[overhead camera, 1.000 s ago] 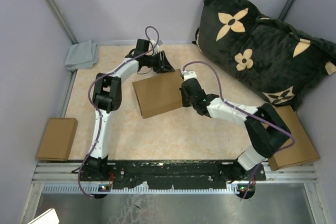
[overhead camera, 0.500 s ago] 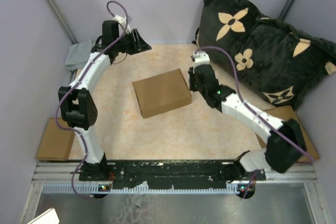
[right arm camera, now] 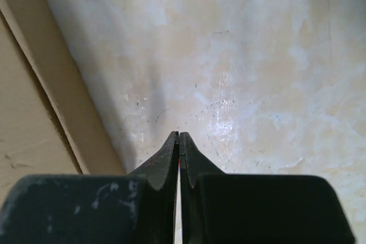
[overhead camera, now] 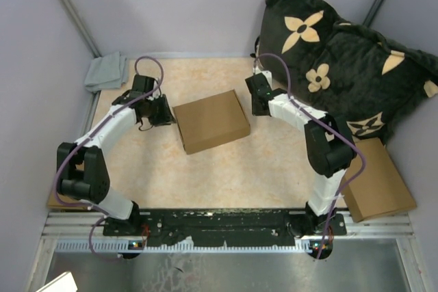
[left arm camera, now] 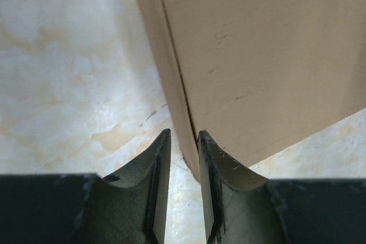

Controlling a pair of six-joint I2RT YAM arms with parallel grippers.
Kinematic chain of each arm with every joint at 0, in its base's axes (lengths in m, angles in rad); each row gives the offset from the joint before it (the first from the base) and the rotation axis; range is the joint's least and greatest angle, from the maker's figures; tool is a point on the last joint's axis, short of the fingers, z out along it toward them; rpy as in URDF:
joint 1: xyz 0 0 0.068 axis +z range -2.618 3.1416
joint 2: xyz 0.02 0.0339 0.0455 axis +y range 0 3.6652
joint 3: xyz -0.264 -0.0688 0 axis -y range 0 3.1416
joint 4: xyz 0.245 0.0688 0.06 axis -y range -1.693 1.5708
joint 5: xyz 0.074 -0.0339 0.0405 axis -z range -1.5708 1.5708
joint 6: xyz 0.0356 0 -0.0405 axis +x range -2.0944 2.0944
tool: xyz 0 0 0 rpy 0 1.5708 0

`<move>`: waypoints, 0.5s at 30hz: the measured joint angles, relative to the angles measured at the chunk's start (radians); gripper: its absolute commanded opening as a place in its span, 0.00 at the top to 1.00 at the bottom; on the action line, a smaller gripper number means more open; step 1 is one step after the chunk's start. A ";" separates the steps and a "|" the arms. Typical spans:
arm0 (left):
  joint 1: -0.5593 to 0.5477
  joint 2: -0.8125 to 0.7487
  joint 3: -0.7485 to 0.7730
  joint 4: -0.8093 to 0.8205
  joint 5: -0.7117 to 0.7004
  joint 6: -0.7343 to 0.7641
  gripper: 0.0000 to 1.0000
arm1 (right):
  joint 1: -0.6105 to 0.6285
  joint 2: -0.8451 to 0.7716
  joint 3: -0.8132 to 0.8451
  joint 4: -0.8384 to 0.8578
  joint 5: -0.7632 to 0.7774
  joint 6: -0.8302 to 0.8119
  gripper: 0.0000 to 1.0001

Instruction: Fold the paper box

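Note:
The paper box lies closed and flat in the middle of the table, a shallow brown cardboard mailer. My left gripper is low at its left side. In the left wrist view the box fills the upper right, and the left gripper is open by a narrow gap, its tips at the box's side wall near a corner, holding nothing. My right gripper is just off the box's right end. The right wrist view shows that gripper shut and empty over bare table, the box at its left.
A black cushion with tan flowers fills the back right. A grey cloth lies in the back left corner. Another brown box sits at the right edge. A smaller flat cardboard piece at the left is mostly hidden by the left arm.
My left arm swung from the back left corner down to the box's left side and its jaws narrowed. The right gripper shifted slightly back beside the box's right end and shut.

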 measured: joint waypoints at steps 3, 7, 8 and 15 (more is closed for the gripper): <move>0.000 -0.037 -0.043 -0.003 -0.028 -0.014 0.67 | 0.003 0.018 -0.013 -0.011 -0.007 0.012 1.00; 0.000 -0.031 -0.093 0.011 -0.035 -0.023 0.67 | 0.003 0.039 -0.040 -0.001 -0.047 0.028 1.00; 0.000 -0.014 -0.097 0.013 -0.032 -0.023 0.67 | 0.003 0.039 -0.060 0.010 -0.067 0.031 1.00; 0.000 0.123 -0.059 0.039 0.001 -0.021 0.67 | 0.010 -0.024 -0.200 0.090 -0.169 0.047 1.00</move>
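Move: The paper box's left side is close by the left hand, about 4 cm right and 2 cm back; the box's middle is some 15 cm right, 1 cm ahead and 9 cm below. The right hand has the box's right side about 6 cm left, 1 cm ahead, and the near right corner 3 cm left and 6 cm back. From it the box's middle lies roughly 16 cm left, 2 cm back and 7 cm below. Down beside the box's two opposite sides go both hands: the left sinks some 6 cm, easing back 2 cm first and then slightly forward, to bring its part-open fingers close alongside the left side. The right, fingers shut, drops about 6 cm while drawing back 5 cm and slightly left towards the near right corner. Both wrists tip a little more downward; contact isn't clear. ##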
